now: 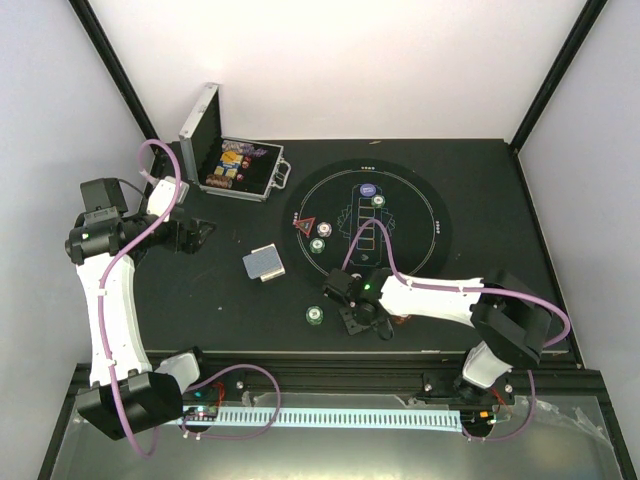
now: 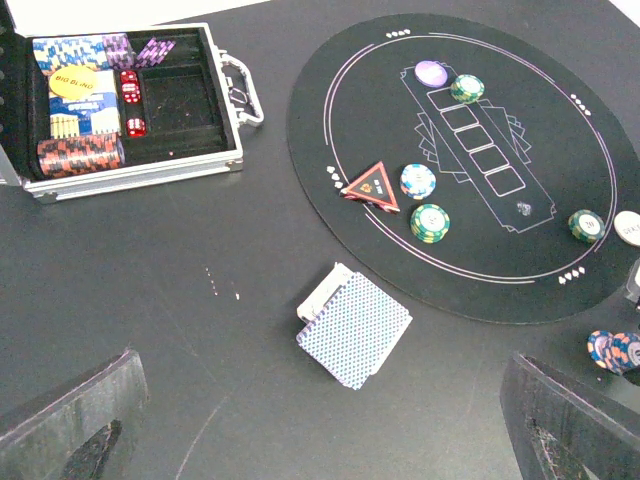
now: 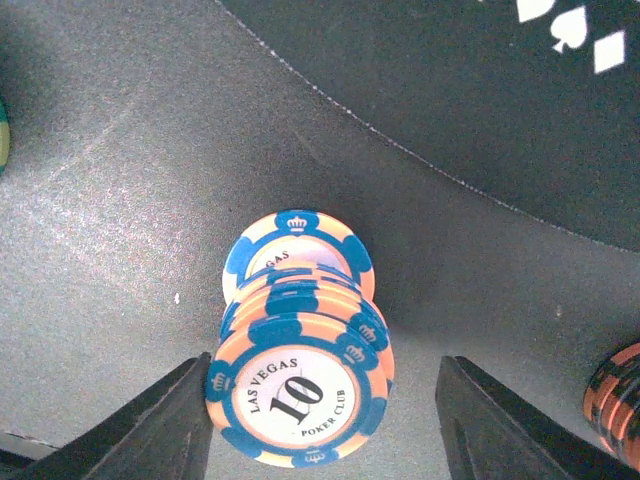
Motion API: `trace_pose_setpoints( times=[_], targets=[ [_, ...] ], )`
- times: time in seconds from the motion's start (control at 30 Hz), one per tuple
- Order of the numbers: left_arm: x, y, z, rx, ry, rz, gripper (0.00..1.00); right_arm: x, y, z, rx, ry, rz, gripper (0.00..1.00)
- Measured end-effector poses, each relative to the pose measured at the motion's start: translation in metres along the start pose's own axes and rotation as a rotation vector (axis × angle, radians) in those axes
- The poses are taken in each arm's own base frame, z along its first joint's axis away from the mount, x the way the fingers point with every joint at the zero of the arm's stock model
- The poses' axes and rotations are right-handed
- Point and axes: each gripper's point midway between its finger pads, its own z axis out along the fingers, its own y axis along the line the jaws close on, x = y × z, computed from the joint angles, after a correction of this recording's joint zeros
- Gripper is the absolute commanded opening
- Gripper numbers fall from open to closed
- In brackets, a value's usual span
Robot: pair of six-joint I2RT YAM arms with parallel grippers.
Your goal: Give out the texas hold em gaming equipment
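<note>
A leaning stack of orange-and-blue poker chips (image 3: 300,385) stands on the table between the fingers of my right gripper (image 3: 325,405). The left finger is against the stack and the right finger stands clear, so the jaws are open. From above, this gripper (image 1: 355,320) sits just off the near edge of the round mat (image 1: 420,262). My left gripper (image 2: 320,430) hovers open and empty near the deck of blue-backed cards (image 2: 355,328). On the mat lie a red triangular marker (image 2: 371,184), a blue-white chip (image 2: 418,181), green chips (image 2: 430,222), and a purple button (image 2: 432,73).
The open silver case (image 1: 238,166) with more chips stands at the back left. A lone green chip (image 1: 314,316) lies left of the right gripper. Another orange-dark chip stack (image 3: 618,400) sits at the right edge of the right wrist view. A white button (image 2: 629,228) lies on the mat.
</note>
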Motion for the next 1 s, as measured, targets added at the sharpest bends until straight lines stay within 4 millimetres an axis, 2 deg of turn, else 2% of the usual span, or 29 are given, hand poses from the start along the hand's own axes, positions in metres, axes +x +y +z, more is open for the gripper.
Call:
trace_pose_setpoints(
  times=[0.1, 0.43, 0.6, 0.87, 1.0],
  targets=[
    [0.0, 0.0, 0.0, 0.0, 0.0, 0.0, 0.99, 0.0, 0.0, 0.0, 0.0, 0.0, 0.002, 0.56],
    [0.0, 0.001, -0.001, -0.005, -0.001, -0.003, 0.99, -0.003, 0.003, 0.003, -0.002, -0.002, 0.003, 0.52],
    [0.0, 0.001, -0.001, -0.005, -0.001, -0.003, 0.99, -0.007, 0.006, 0.002, -0.007, -0.008, -0.002, 0.43],
    [0.0, 0.001, -0.001, -0.005, -0.001, -0.003, 0.99, -0.01, 0.007, 0.001, -0.008, -0.014, -0.006, 0.24],
    [0.0, 0.001, -0.001, -0.005, -0.001, -0.003, 0.99, -0.01, 0.006, 0.001, -0.001, -0.013, -0.006, 0.2]
  ],
)
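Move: The blue-and-orange chip stack stands between the right hand's open fingers, its middle about 1 cm left and 1 cm ahead, roughly level in height. The green stack is some 10 cm left and 2 cm ahead of the hand, the red stack about 8 cm right and 2 cm ahead. From the idle left hand, the blue-and-orange stack lies roughly 12 cm back, 31 cm right and 27 cm down. The right hand eases about 1 cm left and slightly forward, closing its fingers to pinch the blue-and-orange stack. ##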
